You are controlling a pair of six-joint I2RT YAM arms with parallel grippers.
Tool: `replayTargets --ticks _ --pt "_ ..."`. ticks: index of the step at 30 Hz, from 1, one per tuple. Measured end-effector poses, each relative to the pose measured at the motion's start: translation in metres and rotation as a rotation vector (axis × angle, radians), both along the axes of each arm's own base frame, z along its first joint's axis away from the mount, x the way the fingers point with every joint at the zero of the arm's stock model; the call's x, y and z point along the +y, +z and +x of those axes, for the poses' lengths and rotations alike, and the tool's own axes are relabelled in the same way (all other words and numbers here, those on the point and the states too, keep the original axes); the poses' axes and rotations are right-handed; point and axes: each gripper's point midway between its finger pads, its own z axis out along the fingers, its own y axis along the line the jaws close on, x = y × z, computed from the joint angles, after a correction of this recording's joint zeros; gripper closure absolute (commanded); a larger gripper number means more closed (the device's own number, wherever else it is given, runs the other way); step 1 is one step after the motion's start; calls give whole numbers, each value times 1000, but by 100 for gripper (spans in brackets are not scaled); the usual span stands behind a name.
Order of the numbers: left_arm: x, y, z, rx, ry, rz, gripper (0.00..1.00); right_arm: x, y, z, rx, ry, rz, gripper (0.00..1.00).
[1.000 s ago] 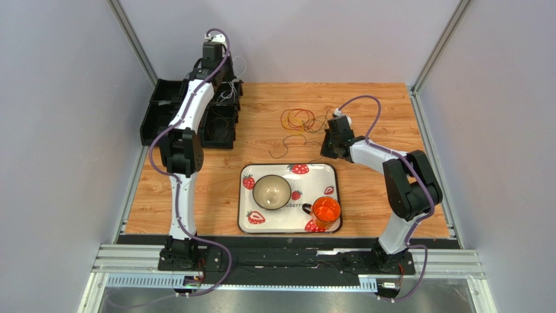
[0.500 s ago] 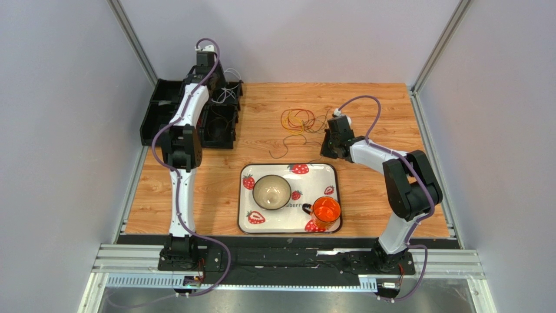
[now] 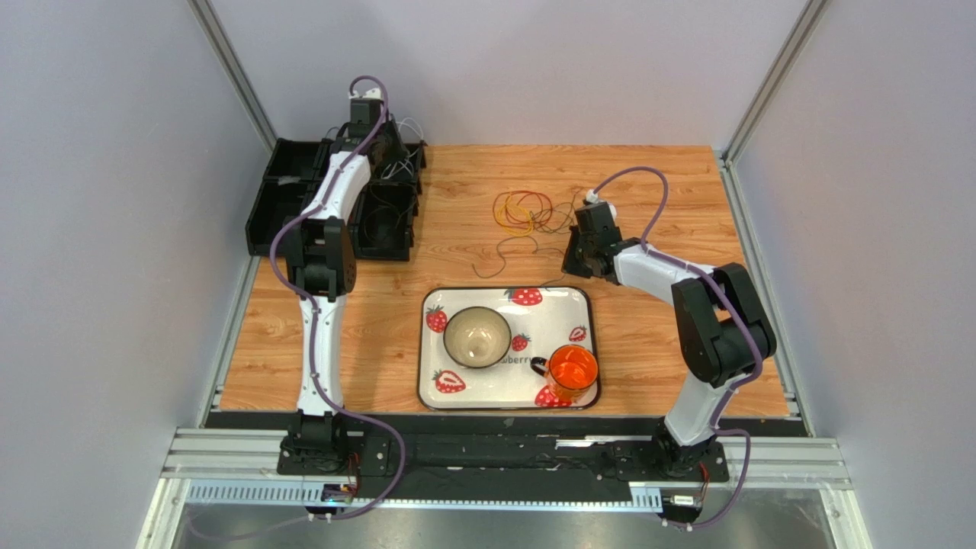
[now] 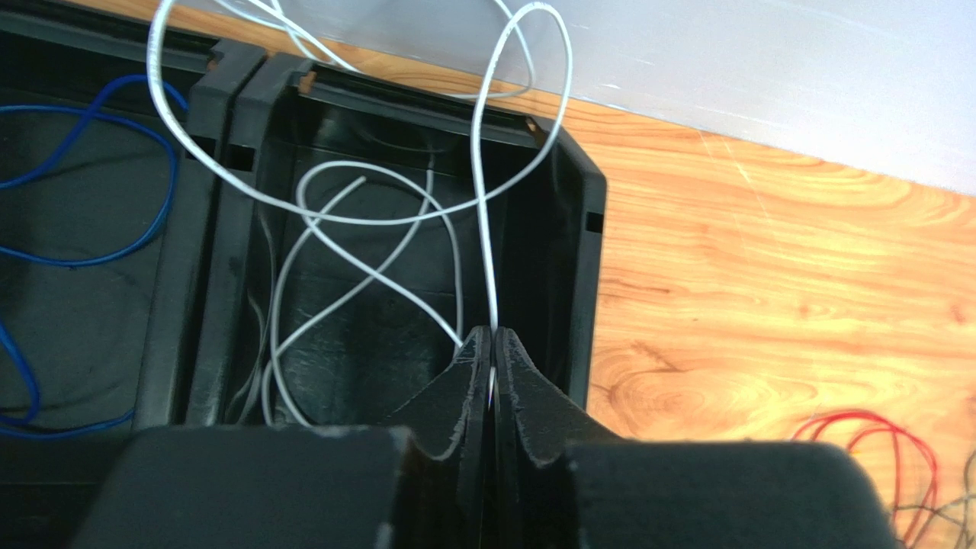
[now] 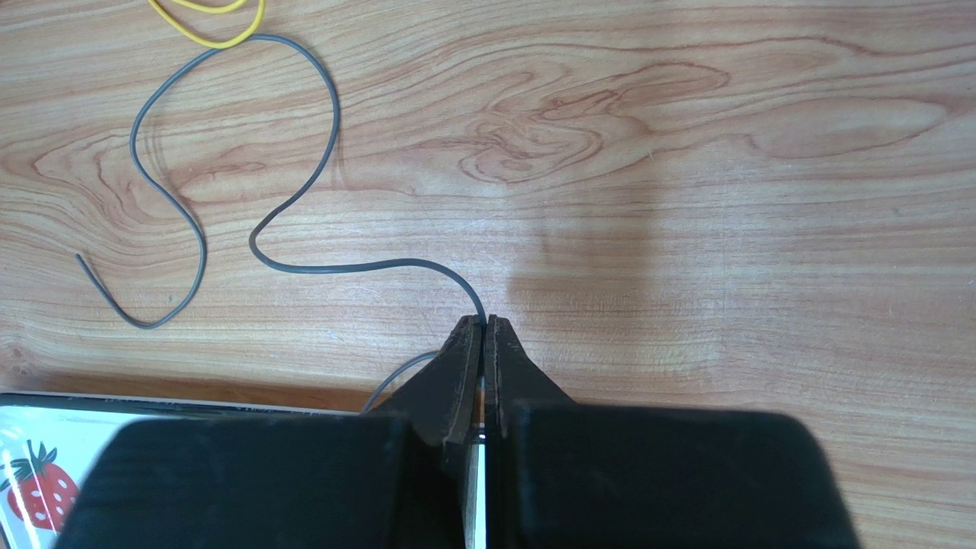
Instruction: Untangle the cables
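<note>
My left gripper [image 4: 493, 334] is starting to open around a white cable [image 4: 481, 172], which loops up over the right compartment of the black bin [image 4: 573, 229]. More white cable lies coiled inside that compartment. A blue cable [image 4: 160, 206] lies in the compartment to its left. My right gripper [image 5: 482, 323] is shut on a dark grey cable [image 5: 332, 126] that snakes over the wooden table. A yellow cable [image 5: 212, 40] shows at the top edge. In the top view a tangle of red, yellow and dark cables [image 3: 524, 209] lies between the two arms.
Black compartment bins [image 3: 275, 195] stand at the back left. A strawberry-print tray [image 3: 430, 343] at the front centre holds a bowl [image 3: 477, 336] and an orange cup [image 3: 572, 371]. Grey walls close in the table on three sides.
My left wrist has shifted lower over the black bins, and is starting to open around the white cable. The right arm has stayed put.
</note>
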Motion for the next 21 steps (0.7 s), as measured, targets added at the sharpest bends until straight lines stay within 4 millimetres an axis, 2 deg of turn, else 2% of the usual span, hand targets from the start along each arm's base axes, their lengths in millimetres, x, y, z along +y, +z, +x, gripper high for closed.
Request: replayTargets --ticks 1,3,7,12,16,21 --pt "-1 2 0 -2 -1 -10 57 0 0 0 0 0 0 100" --pt "-2 4 1 -7 -3 -13 53 0 0 0 1 0 0 100" --pt "-2 10 3 -23 -4 -15 36 0 0 0 0 0 0 100" --pt "-3 32 4 -56 -4 -19 35 0 1 1 -2 0 1 100" --pt "-4 72 -5 -104 -7 -24 34 1 2 1 -4 0 2 100" --pt "-10 146 -39 -196 -23 -23 34 1 2 1 -4 0 1 100"
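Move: The white cable is still between the left fingertips, its loops spread over the black box's far-right compartment; their middle lies about 5 cm ahead, 1 cm left and 5 cm below. The blue cable's compartment is roughly 12 cm left and 4 cm ahead, some 8 cm below; the orange and yellow cables on the table lie about 24 cm right and 10 cm back. From the right hand, the white cable is some 32 cm ahead and 33 cm left, nearly level. The left fingers, just beginning to part, spread to about two-thirds open and let go of the white cable over the far-right compartment while the hand barely rises at first. Then the left hand climbs faster and faster, some 15 cm in all, drawing back about 4 cm late in the rise and tipping its fingers up by about 10 degrees, away from the box; the right hand stays put and keeps the grey cable pinched beside the tray. ##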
